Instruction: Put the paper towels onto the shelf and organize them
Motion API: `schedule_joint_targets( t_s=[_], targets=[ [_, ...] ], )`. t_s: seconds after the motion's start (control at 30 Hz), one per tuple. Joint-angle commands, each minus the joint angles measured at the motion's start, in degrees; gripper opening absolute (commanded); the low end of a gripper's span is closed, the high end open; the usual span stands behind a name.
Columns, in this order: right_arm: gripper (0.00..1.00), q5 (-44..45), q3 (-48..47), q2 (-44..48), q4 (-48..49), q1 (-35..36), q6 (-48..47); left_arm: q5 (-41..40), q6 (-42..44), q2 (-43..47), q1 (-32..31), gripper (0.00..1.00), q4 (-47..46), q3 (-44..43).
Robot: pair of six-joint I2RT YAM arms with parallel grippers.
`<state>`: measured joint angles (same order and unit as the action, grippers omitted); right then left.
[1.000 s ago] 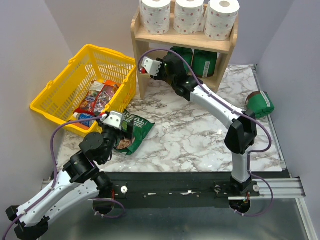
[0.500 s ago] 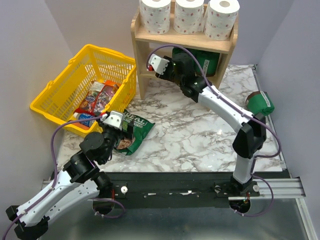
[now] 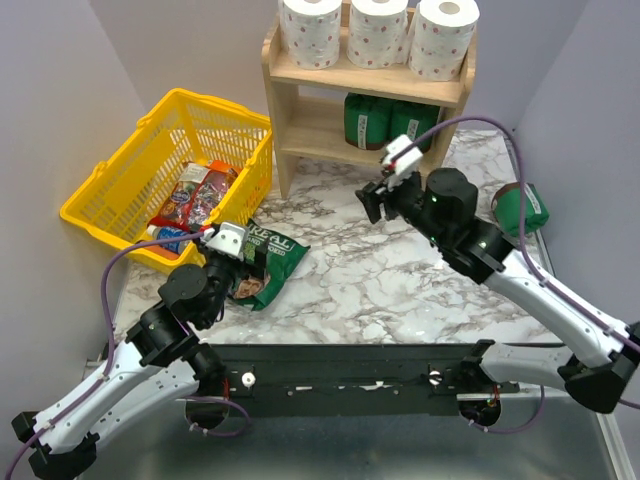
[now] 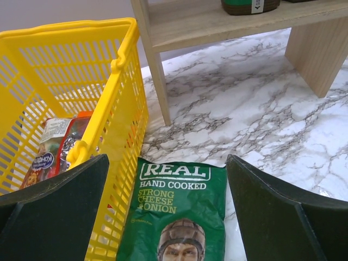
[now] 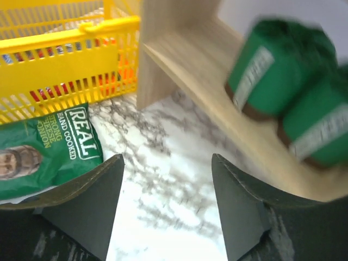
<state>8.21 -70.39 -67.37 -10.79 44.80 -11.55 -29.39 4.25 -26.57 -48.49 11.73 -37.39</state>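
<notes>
Three paper towels stand upright in a row on the top tier of the wooden shelf [image 3: 368, 83]: left roll [image 3: 310, 30], middle roll [image 3: 378, 30], right roll [image 3: 443, 38]. No gripper touches them. My right gripper [image 3: 372, 203] hangs open over the marble in front of the shelf's lower tier, with nothing between its fingers [image 5: 167, 163]. My left gripper [image 3: 243, 268] stands wide open and empty high over a green crisp bag [image 4: 166, 163]. The shelf's lower board [image 5: 201, 76] and leg [image 4: 157, 81] show in the wrist views.
A yellow basket [image 3: 105, 180] with snack packs sits at the left, against the shelf's leg. The green crisp bag [image 3: 270, 258] lies beside it. Two dark green wrapped packages [image 3: 385, 120] stand on the lower tier; another [image 3: 520, 208] lies on the table at the right.
My right arm has pulled back from the shelf's lower tier toward the right and near side, and its jaws have opened. The left arm has not moved.
</notes>
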Motion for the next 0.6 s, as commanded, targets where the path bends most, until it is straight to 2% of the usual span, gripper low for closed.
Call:
schedule_joint_targets(
  t_s=[0.0,0.1,0.2,0.3,0.33,0.4,0.43,0.47,0.5,0.53,0.57],
  targets=[
    [0.78,17.5,6.3,5.8,-5.9,-0.1,14.8,2.3,-1.3,0.1,0.1,0.99,-0.7,-1.2],
    [0.83,24.3,8.2,9.0,-8.1,-0.6,13.1,2.5,-1.4,0.6,0.0,0.99,-0.7,-1.1],
    [0.84,23.5,10.7,12.3,-9.9,-6.2,15.1,1.6,-1.4,1.1,0.1,0.99,-0.6,-0.9],
    [0.87,18.0,14.0,15.1,-10.0,-17.6,21.5,1.0,-1.4,1.0,0.1,0.99,-0.7,-0.8],
    [0.88,16.9,15.0,15.5,-10.0,-23.8,23.0,0.9,-1.4,1.1,0.1,0.99,-0.7,-0.8],
    [0.92,14.4,17.0,15.0,-9.3,-29.8,26.1,1.1,-1.2,0.6,0.1,0.99,-0.7,-0.8],
    [0.93,13.2,17.6,14.6,-8.8,-35.6,26.8,1.2,-1.3,0.5,0.1,0.99,-0.7,-0.8],
    [1.00,11.4,18.0,14.0,-8.2,-38.4,27.1,1.3,-1.3,0.4,0.1,0.99,-0.7,-0.7],
    [1.00,7.2,18.7,12.7,-7.2,-41.4,28.2,1.2,-1.3,0.0,0.0,0.99,-0.7,-0.7],
    [1.00,5.6,18.8,12.0,-6.9,-47.3,29.1,1.3,-1.4,-0.1,0.0,0.99,-0.7,-0.8],
    [1.00,4.2,18.8,11.2,-6.4,-49.6,29.8,1.3,-1.4,-0.3,0.0,0.99,-0.7,-0.8]
  ],
)
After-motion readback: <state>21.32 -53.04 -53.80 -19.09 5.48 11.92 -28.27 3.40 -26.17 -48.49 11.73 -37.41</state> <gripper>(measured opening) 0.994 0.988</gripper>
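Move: The loose green pack lies on the table against the right wall, about 41 cm to the right hand's right, 16 cm ahead and 30 cm below. Two green packs already stand on the middle shelf, both 19 cm ahead and 5 cm below, one 5 cm left, the other 6 cm right. The shelf's right side panel is 18 cm ahead, 13 cm right. From the left hand the loose pack lies some 76 cm right, 25 cm ahead, 24 cm below. Right hand sweeps some 28 cm right, sinking, towards the loose green pack, turning about 60 degrees clockwise, fingers opening. ##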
